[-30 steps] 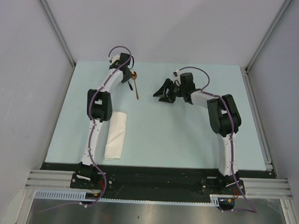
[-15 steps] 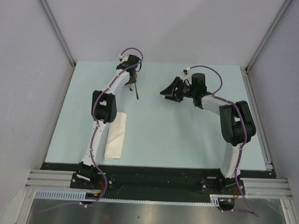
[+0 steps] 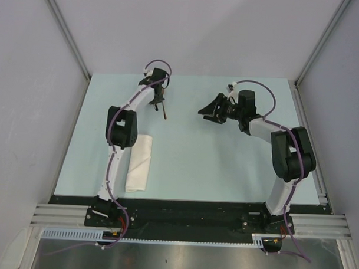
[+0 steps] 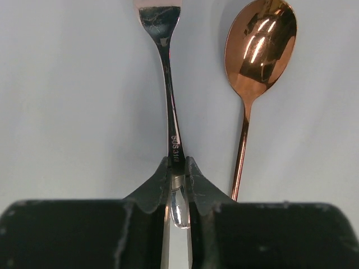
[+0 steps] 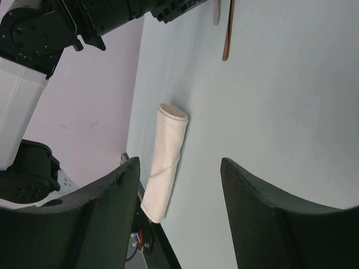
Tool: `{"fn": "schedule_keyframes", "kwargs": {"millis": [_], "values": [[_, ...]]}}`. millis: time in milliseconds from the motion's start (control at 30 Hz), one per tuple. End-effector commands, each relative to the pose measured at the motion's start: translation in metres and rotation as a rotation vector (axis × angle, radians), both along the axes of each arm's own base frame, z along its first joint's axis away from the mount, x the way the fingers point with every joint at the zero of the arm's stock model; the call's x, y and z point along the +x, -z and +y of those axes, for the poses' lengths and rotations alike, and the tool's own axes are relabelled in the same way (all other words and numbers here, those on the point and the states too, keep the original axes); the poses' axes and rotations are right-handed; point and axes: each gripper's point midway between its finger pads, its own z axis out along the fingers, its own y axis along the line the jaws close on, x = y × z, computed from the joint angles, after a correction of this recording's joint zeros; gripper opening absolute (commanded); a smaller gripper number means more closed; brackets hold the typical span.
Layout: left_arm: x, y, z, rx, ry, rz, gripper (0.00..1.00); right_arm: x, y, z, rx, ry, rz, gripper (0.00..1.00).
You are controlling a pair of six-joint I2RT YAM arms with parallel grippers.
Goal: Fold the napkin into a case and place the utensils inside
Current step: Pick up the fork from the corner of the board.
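Note:
The napkin (image 3: 139, 162) lies folded into a narrow cream strip, the case, at the near left of the table, also seen in the right wrist view (image 5: 166, 159). At the far side, my left gripper (image 3: 158, 98) is shut on the handle of the silver fork (image 4: 164, 84), its jaws (image 4: 177, 162) pinching the handle short of its end. The copper-bowled spoon (image 4: 259, 45) lies just to the right of the fork, parallel and apart from it, its handle (image 3: 165, 113) pointing toward me. My right gripper (image 3: 211, 109) hovers open mid-table with nothing between its fingers (image 5: 178, 165).
The pale blue table (image 3: 225, 165) ends at a black strip along its near edge. Grey walls with metal rails enclose the left, right and far sides. The left arm's black links (image 5: 112, 17) fill the top left of the right wrist view.
My left gripper shifted slightly right over the utensils, then shut on the fork handle. The right arm drew its gripper a little to the right, still open.

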Motion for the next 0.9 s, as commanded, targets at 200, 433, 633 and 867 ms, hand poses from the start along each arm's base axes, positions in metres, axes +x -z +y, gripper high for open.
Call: {"fn": "schedule_keyframes", "kwargs": {"millis": [200, 433, 633, 867], "values": [[-0.107, 0.022, -0.048, -0.171, 0.060, 0.209, 0.00, -0.022, -0.011, 0.022, -0.007, -0.057, -0.045, 0.64], [-0.210, 0.000, -0.073, -0.228, 0.032, 0.218, 0.00, -0.052, 0.020, 0.037, -0.053, -0.119, 0.020, 0.64], [-0.264, -0.005, -0.086, -0.243, 0.119, 0.234, 0.34, -0.079, 0.047, 0.037, -0.108, -0.153, 0.056, 0.65], [-0.239, -0.027, -0.073, -0.127, 0.149, 0.156, 0.49, -0.091, 0.059, 0.031, -0.108, -0.150, 0.078, 0.65]]}}
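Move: The left hand, low over the board, already holds the fork near its handle end. Its place, bare board to the right of the folded napkin's far end, lies about 26 cm back and 8 cm right. The spoon's middle is roughly 4 cm right and 1 cm ahead of the hand; the napkin's middle is some 31 cm back and 6 cm left. From the right hand, the fork's place is about 12 cm back, 16 cm left and 13 cm below. Back and somewhat to the right in one quick, level sweep of about 27 cm, the left hand slides the fork along the board away from the spoon to beside the napkin, its fingers tipping to point more steeply down, then opens them and lets go. The right hand, open and empty, sinks and draws back about 12 cm, easing left. ##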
